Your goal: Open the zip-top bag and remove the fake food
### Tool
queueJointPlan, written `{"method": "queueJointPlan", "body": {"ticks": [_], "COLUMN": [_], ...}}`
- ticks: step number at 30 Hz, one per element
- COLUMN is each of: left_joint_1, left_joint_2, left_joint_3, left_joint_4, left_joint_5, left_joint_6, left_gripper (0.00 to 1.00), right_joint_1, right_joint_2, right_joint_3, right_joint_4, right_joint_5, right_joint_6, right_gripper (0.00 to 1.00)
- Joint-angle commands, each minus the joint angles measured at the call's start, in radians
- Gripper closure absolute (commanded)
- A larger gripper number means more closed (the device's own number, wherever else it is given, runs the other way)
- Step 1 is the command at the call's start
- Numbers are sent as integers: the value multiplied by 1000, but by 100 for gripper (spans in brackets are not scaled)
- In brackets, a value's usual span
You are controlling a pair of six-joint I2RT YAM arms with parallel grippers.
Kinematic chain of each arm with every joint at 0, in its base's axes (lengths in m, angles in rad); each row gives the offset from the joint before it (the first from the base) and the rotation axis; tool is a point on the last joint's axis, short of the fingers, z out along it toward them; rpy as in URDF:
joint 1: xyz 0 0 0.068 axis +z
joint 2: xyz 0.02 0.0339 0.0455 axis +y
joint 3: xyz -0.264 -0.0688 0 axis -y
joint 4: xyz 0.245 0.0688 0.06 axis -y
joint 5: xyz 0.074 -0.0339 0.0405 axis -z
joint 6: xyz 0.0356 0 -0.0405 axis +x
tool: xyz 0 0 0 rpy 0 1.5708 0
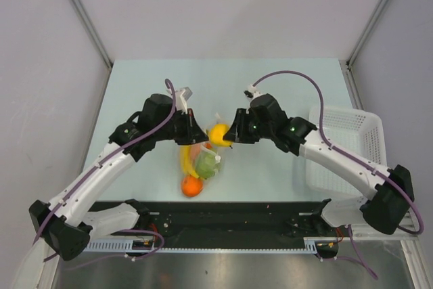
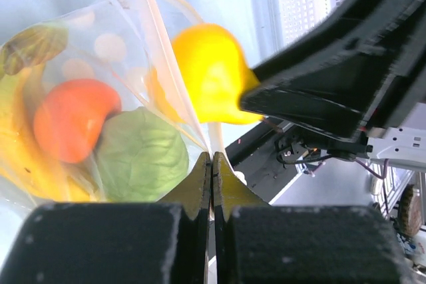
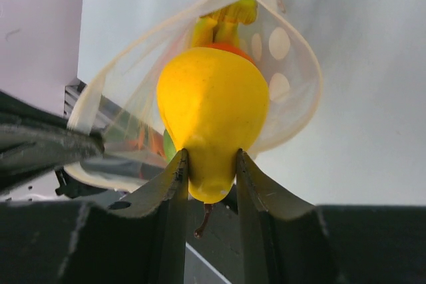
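The clear zip-top bag [image 1: 203,162] hangs between the two arms with its mouth open. My left gripper [image 2: 212,157] is shut on the bag's [image 2: 126,38] rim. Inside show a banana bunch [image 2: 20,157], a round orange [image 2: 70,118] and a pale green cabbage [image 2: 140,154]. My right gripper [image 3: 212,154] is shut on the narrow stem end of a yellow pear-like fruit [image 3: 213,104], which sits at the bag's mouth [image 3: 293,78]. From above, this yellow fruit [image 1: 218,133] lies between the left gripper [image 1: 196,137] and the right gripper [image 1: 229,139].
A white perforated basket [image 1: 345,147] stands on the table at the right, beside the right arm. The black base rail [image 1: 230,225] runs along the near edge. Grey walls enclose the table at the back and sides.
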State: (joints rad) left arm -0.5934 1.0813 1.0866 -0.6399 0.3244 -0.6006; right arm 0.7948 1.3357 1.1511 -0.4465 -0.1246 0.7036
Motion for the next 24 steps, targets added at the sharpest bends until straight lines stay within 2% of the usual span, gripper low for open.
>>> {"method": "queueJointPlan", "body": {"ticks": [1,6,12,15,16,24], "left_joint_1": [0,0,-2,0,-2,0], "left_joint_2": [-40,-37,-29,-24,-23,-1], "left_joint_3": [-2,-10,-16,-14,-11,-5], "left_joint_4": [-4,-6,3,3,0,-30], "left_joint_5": [-30,-53,-45,-38,-33,-7], "left_joint_6": [28,32,24,22,19,70], "left_gripper": [100,100,100,100,100,100], "right_joint_1": [6,7,-45,-152,-223,-518], "right_joint_2": [-104,-234,-386,-458,-486,-489], "right_joint_3": [-27,-45,-33,-42,-39,-16], "right_joint_4": [-76,-175,-392,-503,-530,-761], "right_joint_5": [6,43,223,279,286,416], "right_joint_6": [11,22,7,-15,-22,-81], "right_gripper": [98,99,98,98,98,99]}}
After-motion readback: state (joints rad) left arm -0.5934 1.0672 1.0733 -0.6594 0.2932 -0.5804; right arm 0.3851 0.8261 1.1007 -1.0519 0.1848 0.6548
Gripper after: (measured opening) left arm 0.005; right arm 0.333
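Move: The right hand has the yellow pepper by its stem end at the bag's mouth. The white basket it is taken to has its middle roughly 39 cm to the right, 5 cm back and 18 cm lower. The food-filled bag lies about 11 cm left and 9 cm back of that hand; the orange is 15 cm left and 18 cm back, both some 17 cm down. From the left hand, the basket is about 50 cm right, 4 cm back and 21 cm below. Keeping its pinch on the yellow pepper, the right hand first eases up, back and right away from the bag's mouth, then sweeps fast to the right towards the basket, some 24 cm in all. It rises about 4 cm and sinks a little again at the end, the wrist swinging about 35 degrees clockwise. The left fingers stay shut on the bag's rim, nearly still. ##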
